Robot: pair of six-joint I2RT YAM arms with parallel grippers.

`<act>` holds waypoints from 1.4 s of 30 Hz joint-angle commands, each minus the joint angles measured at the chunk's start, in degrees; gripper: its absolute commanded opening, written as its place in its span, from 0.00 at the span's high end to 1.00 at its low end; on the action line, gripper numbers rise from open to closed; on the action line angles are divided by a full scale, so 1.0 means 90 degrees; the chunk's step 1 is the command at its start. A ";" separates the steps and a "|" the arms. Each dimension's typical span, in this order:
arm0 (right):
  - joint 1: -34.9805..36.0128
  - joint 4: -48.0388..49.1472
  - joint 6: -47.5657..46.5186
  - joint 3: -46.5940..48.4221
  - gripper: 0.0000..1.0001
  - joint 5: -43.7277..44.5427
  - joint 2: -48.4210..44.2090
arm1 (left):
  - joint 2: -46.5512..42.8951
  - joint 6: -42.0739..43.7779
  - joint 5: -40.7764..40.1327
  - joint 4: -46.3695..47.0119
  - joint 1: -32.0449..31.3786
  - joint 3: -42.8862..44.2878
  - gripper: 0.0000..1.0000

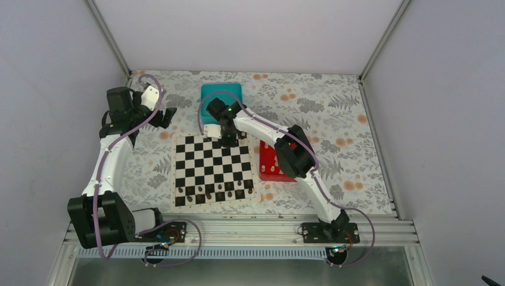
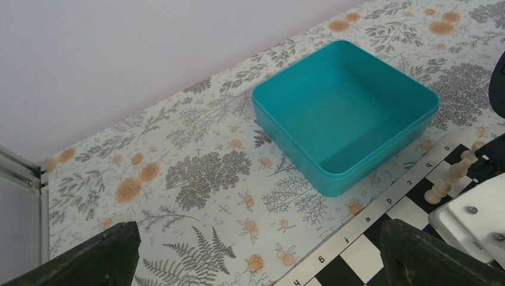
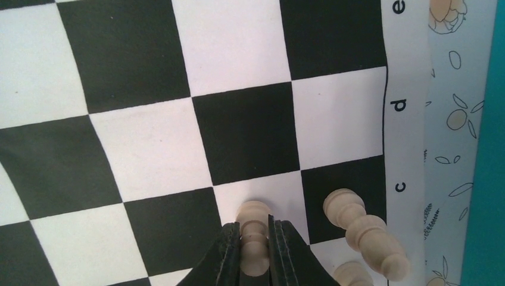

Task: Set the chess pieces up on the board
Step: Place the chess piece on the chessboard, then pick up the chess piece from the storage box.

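Note:
The black-and-white board [image 1: 209, 168] lies mid-table. My right gripper [image 3: 254, 247] is shut on a cream chess piece [image 3: 253, 219], its base on a white square near the board's far edge by the letter c; in the top view the gripper [image 1: 228, 139] is at that far edge. Two more cream pieces [image 3: 364, 232] stand just right of it, also in the left wrist view [image 2: 452, 176]. Dark brown pieces [image 1: 215, 192] line the board's near rows. My left gripper [image 2: 256, 253] is open and empty over the tablecloth beyond the board's far left corner; in the top view it [image 1: 167, 116] is there too.
A teal square box [image 2: 345, 110] stands empty behind the board, seen in the top view [image 1: 221, 95] too. A red tray [image 1: 273, 162] lies right of the board, partly under the right arm. The floral tablecloth [image 2: 190, 173] covers the table.

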 commanded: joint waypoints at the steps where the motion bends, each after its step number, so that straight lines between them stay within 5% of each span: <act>1: -0.0032 0.0024 0.0048 -0.0068 0.88 0.0043 0.0173 | -0.0013 0.0085 0.0170 0.0016 0.0032 0.0022 0.00; 5: -0.0029 0.0042 0.0061 -0.0058 0.82 0.0035 0.0153 | -0.0009 0.0080 0.0176 0.0006 0.0034 0.0022 0.00; 8: -0.0025 0.0094 0.0133 -0.0031 0.67 0.0107 0.0019 | 0.0006 0.0095 0.0174 0.0000 0.0034 0.0030 0.00; 18: -0.0125 -0.0532 0.0393 -0.0059 0.55 0.0310 -0.1795 | -0.0029 0.0142 0.0180 -0.0002 0.0034 0.0051 0.00; 22: -0.0920 -0.0223 0.0511 -0.1293 0.39 0.0548 -0.3141 | 0.0178 0.0473 0.0368 -0.0300 0.0008 0.0377 0.00; 24: -0.1846 0.0103 0.0536 -0.2157 0.16 0.0681 -0.3754 | 0.0409 0.0807 0.0362 -0.0678 -0.0121 0.0825 0.00; 25: -0.2353 0.0331 0.0570 -0.2601 0.02 0.0687 -0.4008 | 0.0544 0.0951 0.0276 -0.0930 -0.0280 0.1121 0.00; 30: -0.4355 0.1332 0.0682 -0.4405 0.00 0.0229 -0.4921 | 0.1404 0.1514 -0.0487 -0.2225 -0.1832 0.3240 0.00; 35: -0.4992 0.2103 0.0874 -0.5475 0.00 -0.0039 -0.5071 | 0.2742 0.1678 -0.1468 -0.3017 -0.3835 0.5169 0.00; 42: -0.5317 0.2689 0.1178 -0.5841 0.00 -0.0164 -0.5023 | 0.4559 0.2006 -0.2570 -0.3374 -0.5866 0.6135 0.00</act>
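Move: The right gripper holds a white chess piece over its square, the white second-row square of file c, about 3 cm straight below; another piece stands 4 cm farther out, a third 4 cm farther out and 4 cm right. The red tray is some 25 cm right and 7 cm back. From the left hand that square lies roughly 19 cm right, 5 cm back, 23 cm below, and the red tray 45 cm right, 12 cm back. Open the right gripper to let go of the chess piece, lift it straight up clear of the board, then swing it fast about 38 cm right, past the red tray's far edge, turning clockwise and sinking again. As it clears, sweep the open left gripper some 32 cm right towards the tray, rising and turning clockwise. ##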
